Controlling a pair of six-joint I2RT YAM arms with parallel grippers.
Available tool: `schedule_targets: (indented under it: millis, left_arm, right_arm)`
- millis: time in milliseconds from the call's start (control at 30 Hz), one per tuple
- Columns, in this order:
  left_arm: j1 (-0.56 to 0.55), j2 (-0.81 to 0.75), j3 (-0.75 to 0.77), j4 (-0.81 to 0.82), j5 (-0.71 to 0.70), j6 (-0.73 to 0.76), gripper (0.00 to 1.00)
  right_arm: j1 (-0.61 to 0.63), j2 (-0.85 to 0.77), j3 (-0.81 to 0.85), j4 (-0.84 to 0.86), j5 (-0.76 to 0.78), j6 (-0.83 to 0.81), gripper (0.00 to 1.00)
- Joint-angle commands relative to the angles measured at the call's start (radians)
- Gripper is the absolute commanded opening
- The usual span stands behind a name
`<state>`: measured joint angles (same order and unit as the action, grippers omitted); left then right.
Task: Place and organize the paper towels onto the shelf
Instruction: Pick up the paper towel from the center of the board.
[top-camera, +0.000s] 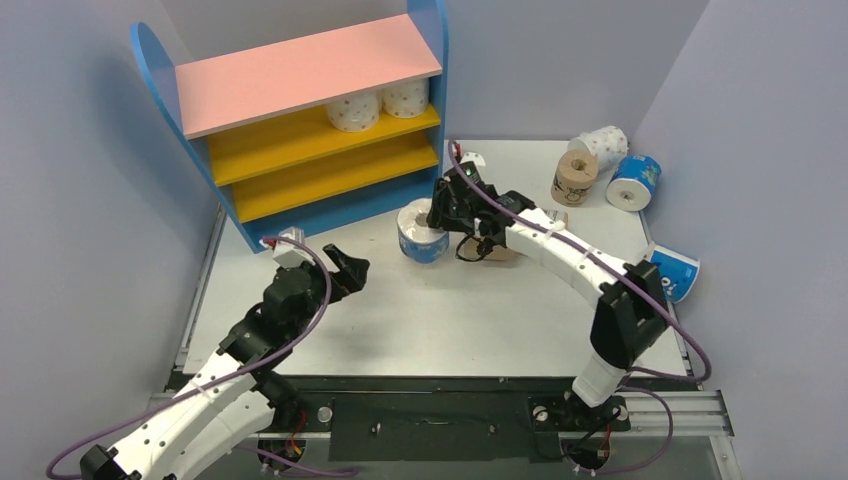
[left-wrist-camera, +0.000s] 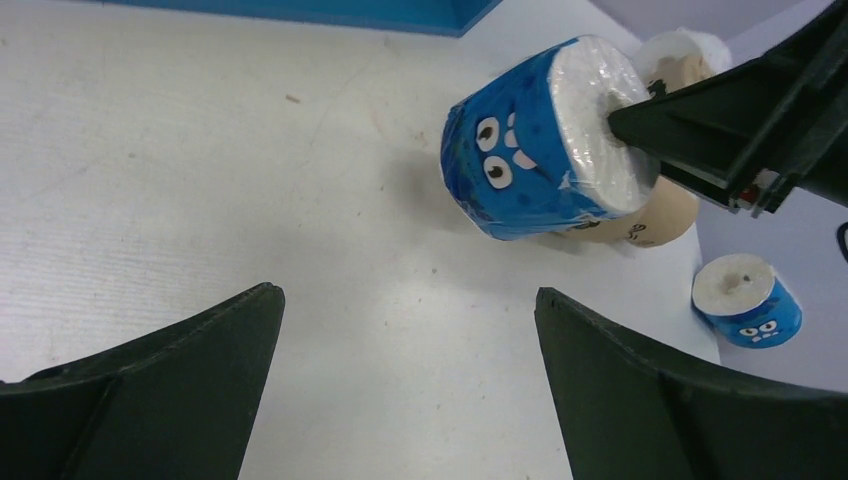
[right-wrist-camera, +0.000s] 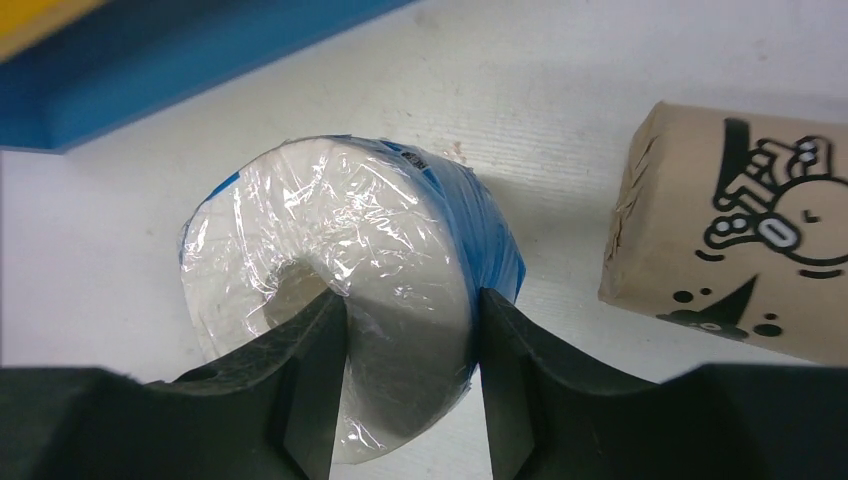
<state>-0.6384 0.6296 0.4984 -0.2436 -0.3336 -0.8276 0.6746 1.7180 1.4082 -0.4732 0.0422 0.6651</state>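
Note:
A blue-and-white paper towel roll (top-camera: 420, 235) (right-wrist-camera: 340, 210) is held up, tilted, in front of the shelf (top-camera: 300, 90). My right gripper (top-camera: 440, 215) (right-wrist-camera: 410, 300) is shut on its wall, with one finger in the hollow core and the other outside. In the left wrist view the same roll (left-wrist-camera: 530, 150) is tilted, with the right finger at its core. A tan printed roll (right-wrist-camera: 740, 230) (left-wrist-camera: 660, 215) lies on the table below. Two white dotted rolls (top-camera: 352, 110) (top-camera: 405, 97) sit on the upper yellow board. My left gripper (top-camera: 350, 268) (left-wrist-camera: 408, 300) hangs open over bare table, left of the blue roll.
At the back right lie a tan roll (top-camera: 574, 177), a white dotted roll (top-camera: 603, 146) and a blue roll (top-camera: 634, 181). Another blue roll (top-camera: 675, 272) (left-wrist-camera: 748, 300) lies at the table's right edge. Grey walls close in on both sides.

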Motion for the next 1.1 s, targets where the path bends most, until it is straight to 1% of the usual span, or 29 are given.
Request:
schedule_targets:
  millis: [0, 167, 200, 300, 367, 400, 500, 533, 567, 600, 633, 733, 767, 833, 967, 1067]
  left_arm:
    - [0.007, 0.003, 0.123, 0.045, -0.058, 0.081, 0.96]
    - [0.008, 0.045, 0.225, 0.133, -0.070, 0.133, 0.96]
    - [0.007, 0.060, 0.236, 0.178, -0.068, 0.150, 0.96]
    - [0.008, 0.094, 0.289, 0.290, -0.065, 0.198, 0.96]
    - [0.008, 0.134, 0.345, 0.355, -0.072, 0.264, 0.97]
    - [0.008, 0.170, 0.367, 0.362, -0.079, 0.279, 0.97]
    - [0.006, 0.274, 0.501, 0.367, -0.132, 0.343, 0.96]
    - [0.007, 0.292, 0.525, 0.370, -0.121, 0.365, 0.96]
    - [0.007, 0.324, 0.567, 0.394, -0.108, 0.420, 0.96]
    - [0.006, 0.336, 0.577, 0.420, -0.073, 0.448, 0.96]
    - [0.007, 0.357, 0.585, 0.475, -0.055, 0.501, 0.96]
    - [0.026, 0.390, 0.587, 0.591, 0.061, 0.587, 0.96]
    - [0.030, 0.408, 0.589, 0.641, 0.080, 0.621, 0.96]
    - [0.040, 0.436, 0.597, 0.693, 0.135, 0.689, 0.96]
    - [0.070, 0.486, 0.625, 0.718, 0.232, 0.809, 0.96]
    - [0.128, 0.505, 0.622, 0.760, 0.316, 0.822, 0.96]
  right_arm:
    - [-0.012, -0.170, 0.160, -0.001, 0.051, -0.024, 0.23]
    - [-0.014, -0.191, 0.352, -0.079, 0.069, -0.046, 0.23]
    - [-0.015, -0.187, 0.377, -0.087, 0.074, -0.048, 0.23]
    - [-0.017, -0.165, 0.524, -0.131, 0.082, -0.055, 0.23]
    - [-0.022, -0.132, 0.616, -0.156, 0.088, -0.057, 0.23]
    - [-0.024, -0.122, 0.645, -0.164, 0.088, -0.057, 0.23]
    - [-0.038, -0.060, 0.788, -0.197, 0.090, -0.051, 0.24]
    - [-0.041, -0.047, 0.833, -0.204, 0.089, -0.044, 0.24]
    - [-0.050, -0.025, 0.851, -0.205, 0.087, -0.040, 0.24]
    - [-0.054, -0.013, 0.884, -0.205, 0.087, -0.027, 0.24]
    - [-0.062, 0.011, 0.899, -0.204, 0.082, -0.022, 0.24]
    - [-0.075, 0.059, 0.959, -0.196, 0.075, 0.010, 0.24]
    - [-0.078, 0.070, 0.965, -0.192, 0.074, 0.016, 0.24]
    - [-0.086, 0.084, 0.971, -0.169, 0.071, 0.041, 0.24]
    - [-0.093, 0.102, 0.971, -0.115, 0.063, 0.083, 0.24]
    - [-0.096, 0.112, 0.971, -0.075, 0.058, 0.104, 0.24]
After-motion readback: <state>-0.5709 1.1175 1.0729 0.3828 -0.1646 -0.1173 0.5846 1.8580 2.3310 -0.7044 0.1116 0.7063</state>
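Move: The right gripper already holds the blue paper towel by its wall; the right end of the shelf's pink top board is roughly 14 cm ahead, 4 left and 24 up. Two white paper towels stand about 16 cm above that hand: one 17 ahead and 5 left, one 14 ahead and 14 left. From the empty left hand, the blue paper towel lies about 11 cm ahead, 13 right and 6 below. Keep the right grip on the blue paper towel and raise it steeply, some 30 cm, to the shelf's right end, tipping the hand upward; near the top, ease forward and sink a little. Bring the open left gripper up as well, then forward and slightly right, closing in on the paper towel, its fingers tilting up about 45 degrees. ##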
